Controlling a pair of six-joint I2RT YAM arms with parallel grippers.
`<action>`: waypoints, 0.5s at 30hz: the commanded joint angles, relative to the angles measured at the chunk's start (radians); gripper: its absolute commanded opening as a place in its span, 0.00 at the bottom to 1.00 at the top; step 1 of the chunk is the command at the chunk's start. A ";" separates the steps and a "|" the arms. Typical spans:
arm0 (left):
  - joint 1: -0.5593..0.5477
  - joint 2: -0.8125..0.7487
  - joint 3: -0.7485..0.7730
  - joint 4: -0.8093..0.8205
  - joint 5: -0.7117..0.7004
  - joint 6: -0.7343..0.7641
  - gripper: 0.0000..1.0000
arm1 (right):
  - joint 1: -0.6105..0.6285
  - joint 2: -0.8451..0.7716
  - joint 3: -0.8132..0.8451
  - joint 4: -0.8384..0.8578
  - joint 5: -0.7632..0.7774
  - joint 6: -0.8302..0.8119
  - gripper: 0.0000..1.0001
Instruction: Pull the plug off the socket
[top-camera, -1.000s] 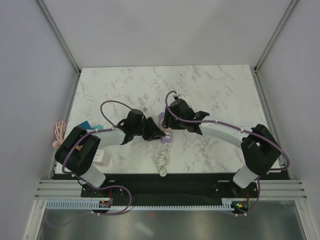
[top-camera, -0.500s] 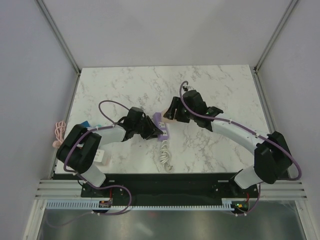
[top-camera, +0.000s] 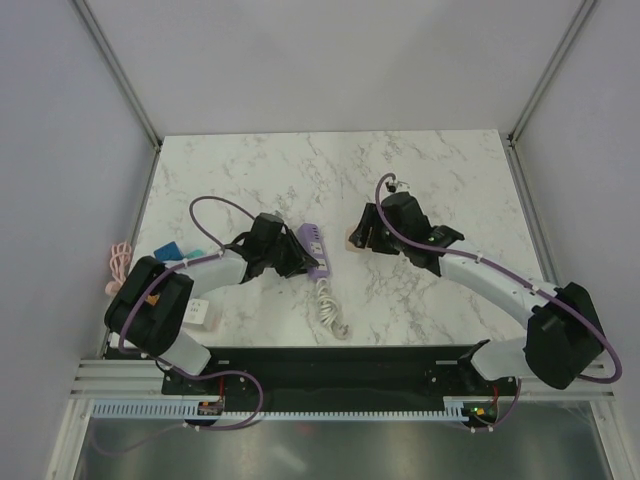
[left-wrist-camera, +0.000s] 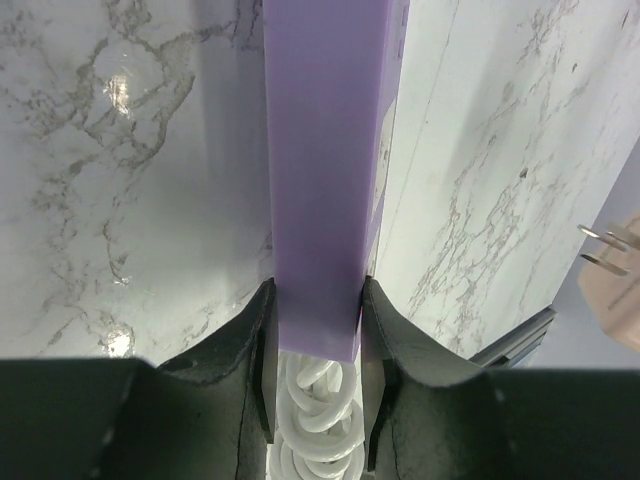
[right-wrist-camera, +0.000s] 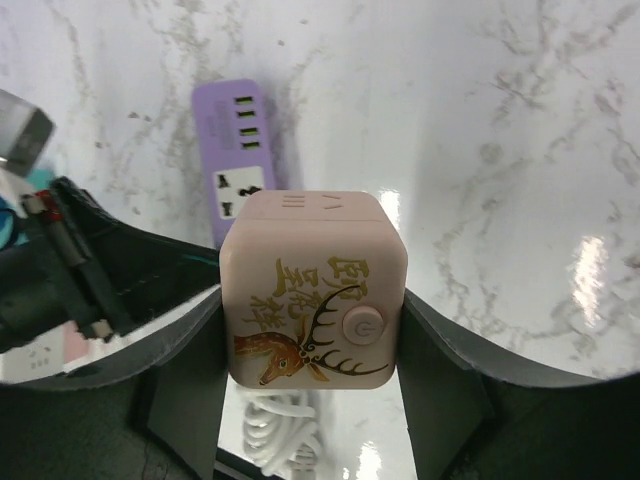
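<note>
The socket (top-camera: 314, 249) is a slim purple strip lying on the marble, with its coiled white cord (top-camera: 329, 306) trailing toward the near edge. My left gripper (top-camera: 291, 259) is shut on the strip's cord end; in the left wrist view both black fingers (left-wrist-camera: 262, 335) press the sides of the socket (left-wrist-camera: 320, 170). The plug (right-wrist-camera: 312, 285), a beige cube with a gold deer print and a round button, is clamped in my right gripper (right-wrist-camera: 312, 305). It hangs clear of the socket (right-wrist-camera: 238, 140), to its right (top-camera: 353, 240). Its metal prongs (left-wrist-camera: 606, 240) show bare.
A blue object (top-camera: 168, 250) and a small white box (top-camera: 203, 314) lie by the left arm. A pink cord (top-camera: 120, 265) hangs off the table's left edge. Metal frame posts and grey walls enclose the table on three sides.
My right gripper has drawn away to the right with the plug, which has come out of the strip. The left gripper has swung the strip slightly left, still shut on it.
</note>
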 joint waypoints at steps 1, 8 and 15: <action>0.011 -0.004 -0.013 -0.067 -0.052 0.110 0.02 | -0.001 -0.096 -0.066 0.011 0.097 -0.048 0.00; 0.013 0.013 -0.027 0.026 0.019 0.133 0.02 | -0.001 -0.225 -0.209 0.069 0.265 -0.082 0.00; 0.013 0.032 -0.024 0.060 0.074 0.156 0.02 | -0.006 -0.280 -0.300 0.106 0.330 -0.062 0.00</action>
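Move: About 10 cm to the left of the right hand, a centimetre or two farther out and some 11 cm lower, is the middle of the purple socket strip; the plug is already free in the right fingers. The coiled white cable lies about 14 cm back, 6 cm left and 14 cm below that hand. From the left hand, which grips the strip's near end, the strip's middle is about 5 cm ahead and 1 cm left, at much the same height. Carrying the freed plug away from the socket strip, the right hand sweeps about 8 cm to the right over open table, drawing back and sinking some 3 cm each while its wrist turns about 10 degrees clockwise and its left side dips. Its grip stays closed on the plug; the left hand stays put, keeps pinching the strip's near end and turns about 5 degrees clockwise. ##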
